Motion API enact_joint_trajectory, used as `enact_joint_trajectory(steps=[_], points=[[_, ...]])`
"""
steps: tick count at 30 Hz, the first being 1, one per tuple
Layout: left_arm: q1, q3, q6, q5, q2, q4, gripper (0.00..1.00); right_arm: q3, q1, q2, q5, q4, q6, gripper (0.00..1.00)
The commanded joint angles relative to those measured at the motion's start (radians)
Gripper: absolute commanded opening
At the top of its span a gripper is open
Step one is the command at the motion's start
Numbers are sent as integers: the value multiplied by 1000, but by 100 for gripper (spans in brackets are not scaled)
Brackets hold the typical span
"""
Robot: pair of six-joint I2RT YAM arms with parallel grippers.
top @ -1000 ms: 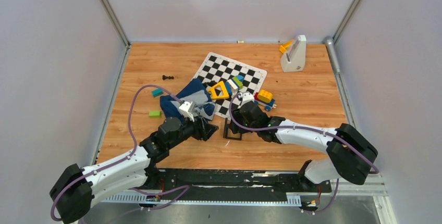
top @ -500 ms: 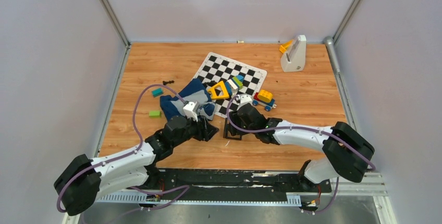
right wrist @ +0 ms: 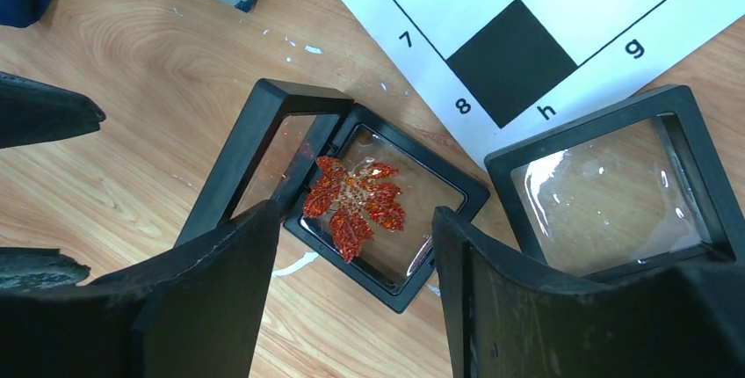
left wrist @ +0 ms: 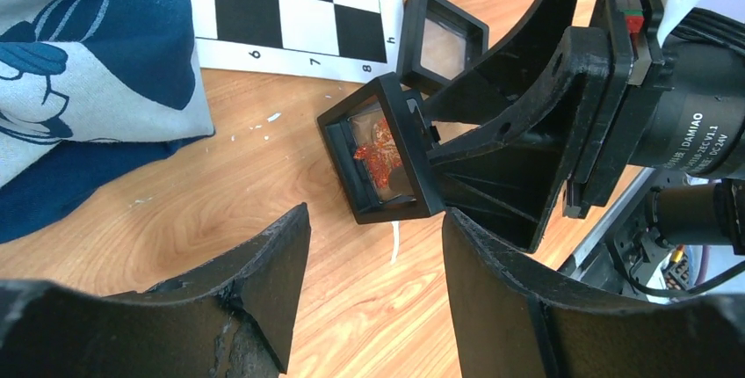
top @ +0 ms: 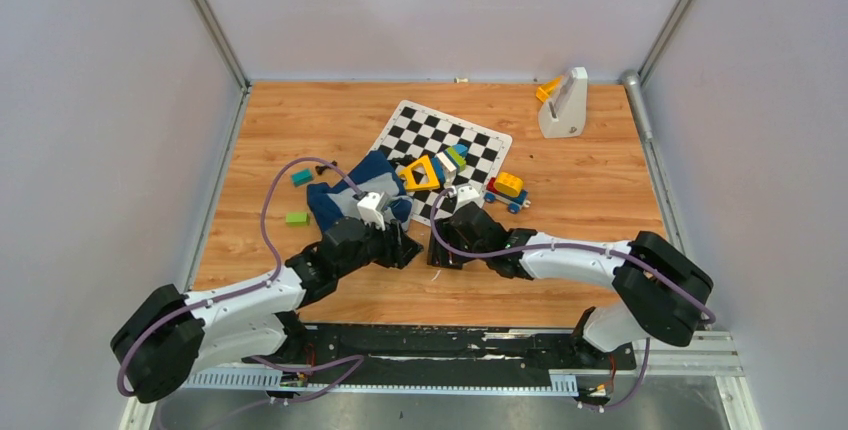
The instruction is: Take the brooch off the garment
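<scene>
The brooch [right wrist: 353, 204], an orange-red glittery leaf, lies on the clear film of an open black frame case [right wrist: 383, 288] on the wood, off the garment. The case lid [right wrist: 235, 165] is tilted up on its left. My right gripper [right wrist: 353, 220] is open, its fingers straddling the case from above. My left gripper [left wrist: 376, 220] is open and empty, just short of the case, with the brooch [left wrist: 378, 149] ahead of it. The navy garment [left wrist: 88, 61] with its grey printed patch lies crumpled to the left; in the top view the garment [top: 340, 192] sits beyond my left gripper [top: 405, 248].
A second black frame case [right wrist: 681, 107] lies closed right of the first. The checkered mat [top: 440, 138] carries toy blocks [top: 420, 172]; more blocks [top: 507, 187] lie at its right. A green block [top: 297, 218] and a teal one [top: 302, 177] lie left. A white stand [top: 563, 105] is back right.
My right gripper's jaws have spread wider over the case. My left arm has come down a little, its jaws a little narrower.
</scene>
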Motion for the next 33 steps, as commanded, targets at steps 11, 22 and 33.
enact_joint_trajectory(steps=[11,22,33], points=[[2,72,4,47,121,76,51,-31,2,-206,77,-29,6,67],[3,134,1,84,248,120,34,-129,-71,-342,-19,-97,86,41],[3,239,28,221,404,127,12,-125,-113,-177,-47,-88,157,19]])
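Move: The open black case, with the brooch in its tray, lies between the hands: some 8 cm to the left hand's right, straight ahead 0 and 7 cm below. Its raised lid is closer, about 6 cm right, level with that hand and 4 cm below. The right hand's fingers straddle the tray, which is roughly 1 cm under it. From the right hand, the empty frame is about 4 cm ahead and 7 cm right. The right hand, already open, lifts off the tray by about 7 cm, swings right and drops back to nearly its first height beside the case, some 5 cm over, its fingers mostly closing. Meanwhile the left hand sinks 2 cm and travels about 5 cm right towards the raised lid, nearly shutting its fingers; whether they touch the lid can't be seen. ##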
